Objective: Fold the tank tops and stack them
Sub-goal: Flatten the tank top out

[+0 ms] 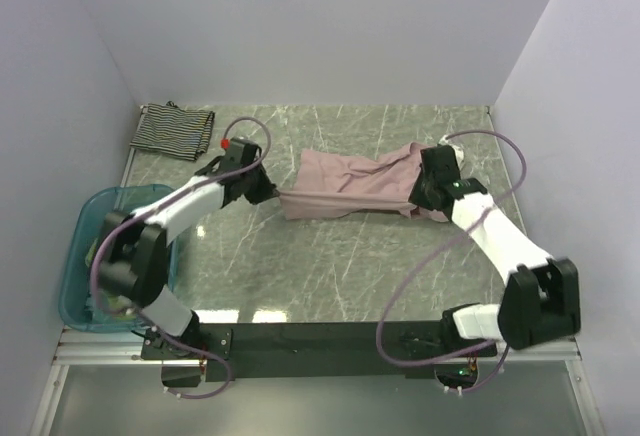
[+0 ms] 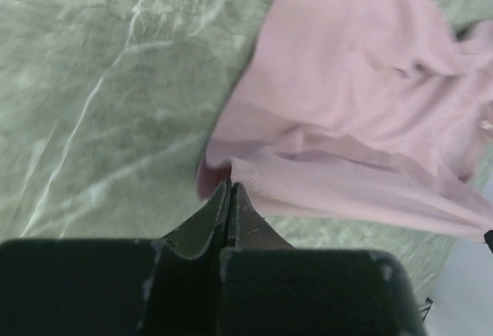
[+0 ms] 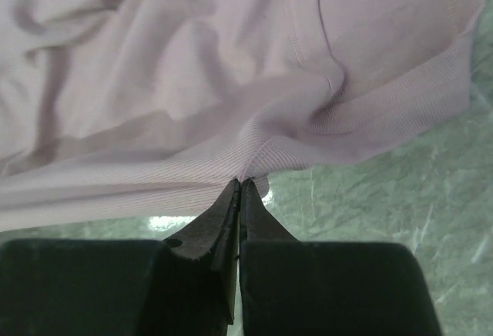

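Observation:
The mauve-pink tank top [image 1: 350, 186] lies rumpled across the middle of the table, stretched between both arms. My left gripper [image 1: 272, 194] is shut on its left edge, seen in the left wrist view [image 2: 229, 186] pinching the cloth [image 2: 347, 105]. My right gripper [image 1: 425, 201] is shut on its right hem, seen in the right wrist view [image 3: 239, 182] pinching the ribbed edge [image 3: 231, 82]. The black-and-white striped tank top [image 1: 173, 131] lies folded at the far left corner. An olive-green cloth [image 1: 100, 246] shows faintly inside the tub.
A translucent blue plastic tub [image 1: 85, 218] stands at the left edge beside the left arm. White walls close in the table at the back and both sides. Purple cables loop off both arms.

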`<state>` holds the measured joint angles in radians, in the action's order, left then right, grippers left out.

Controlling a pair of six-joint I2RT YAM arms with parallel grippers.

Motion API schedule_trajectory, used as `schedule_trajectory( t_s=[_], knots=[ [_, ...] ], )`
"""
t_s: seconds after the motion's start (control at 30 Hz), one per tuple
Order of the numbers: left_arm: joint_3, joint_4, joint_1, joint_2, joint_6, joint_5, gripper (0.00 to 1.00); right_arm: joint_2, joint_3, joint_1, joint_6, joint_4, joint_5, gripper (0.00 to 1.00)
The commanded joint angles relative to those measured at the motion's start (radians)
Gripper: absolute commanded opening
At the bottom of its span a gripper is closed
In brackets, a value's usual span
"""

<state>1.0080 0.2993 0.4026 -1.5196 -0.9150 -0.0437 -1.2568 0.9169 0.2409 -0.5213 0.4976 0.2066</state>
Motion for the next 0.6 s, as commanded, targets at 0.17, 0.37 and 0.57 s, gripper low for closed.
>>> schedule_trajectory(
  t_s=[0.17,0.37,0.57],
  knots=[
    [0.328,-0.038,-0.01,-0.373,0.028,-0.128,0.01,-0.352,0.186,-0.1,0.052,-0.08,-0.167,0.07],
    [0.535,0.041,-0.016,-0.493,0.05,-0.107,0.08,-0.504,0.304,-0.106,0.029,-0.087,-0.203,0.32],
    [0.457,0.029,-0.024,-0.421,0.073,-0.091,0.38,-0.359,0.174,-0.104,-0.008,-0.158,-0.174,0.54]
  ],
)
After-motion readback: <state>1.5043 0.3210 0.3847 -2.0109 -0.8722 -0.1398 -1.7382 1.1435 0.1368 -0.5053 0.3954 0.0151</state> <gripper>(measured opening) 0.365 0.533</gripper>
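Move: Both hands still pinch the near hem of the pink tank top, stretched between them about 33 cm apart. The middle of the tank top is some 8 cm ahead of the left hand, 21 cm to its right and 10 cm below; the folded striped top is about 23 cm ahead and 28 cm to the left of that hand, and the basket 14 cm back and 38 cm left. From the right hand, the pink top's middle is roughly 11 cm ahead, 12 cm left and 12 cm lower. The right hand sweeps its corner of the hem forward and down, about 8 cm each way, over the part of the tank top already lying on the table, its fingertips tipping some 10 degrees further down and its fingers opening progressively to let go. The left hand carries its corner about 11 cm forward and 5 cm to its right, dipping some 5 cm before rising about halfway back, and opens only near the end of the reach, also letting go. ##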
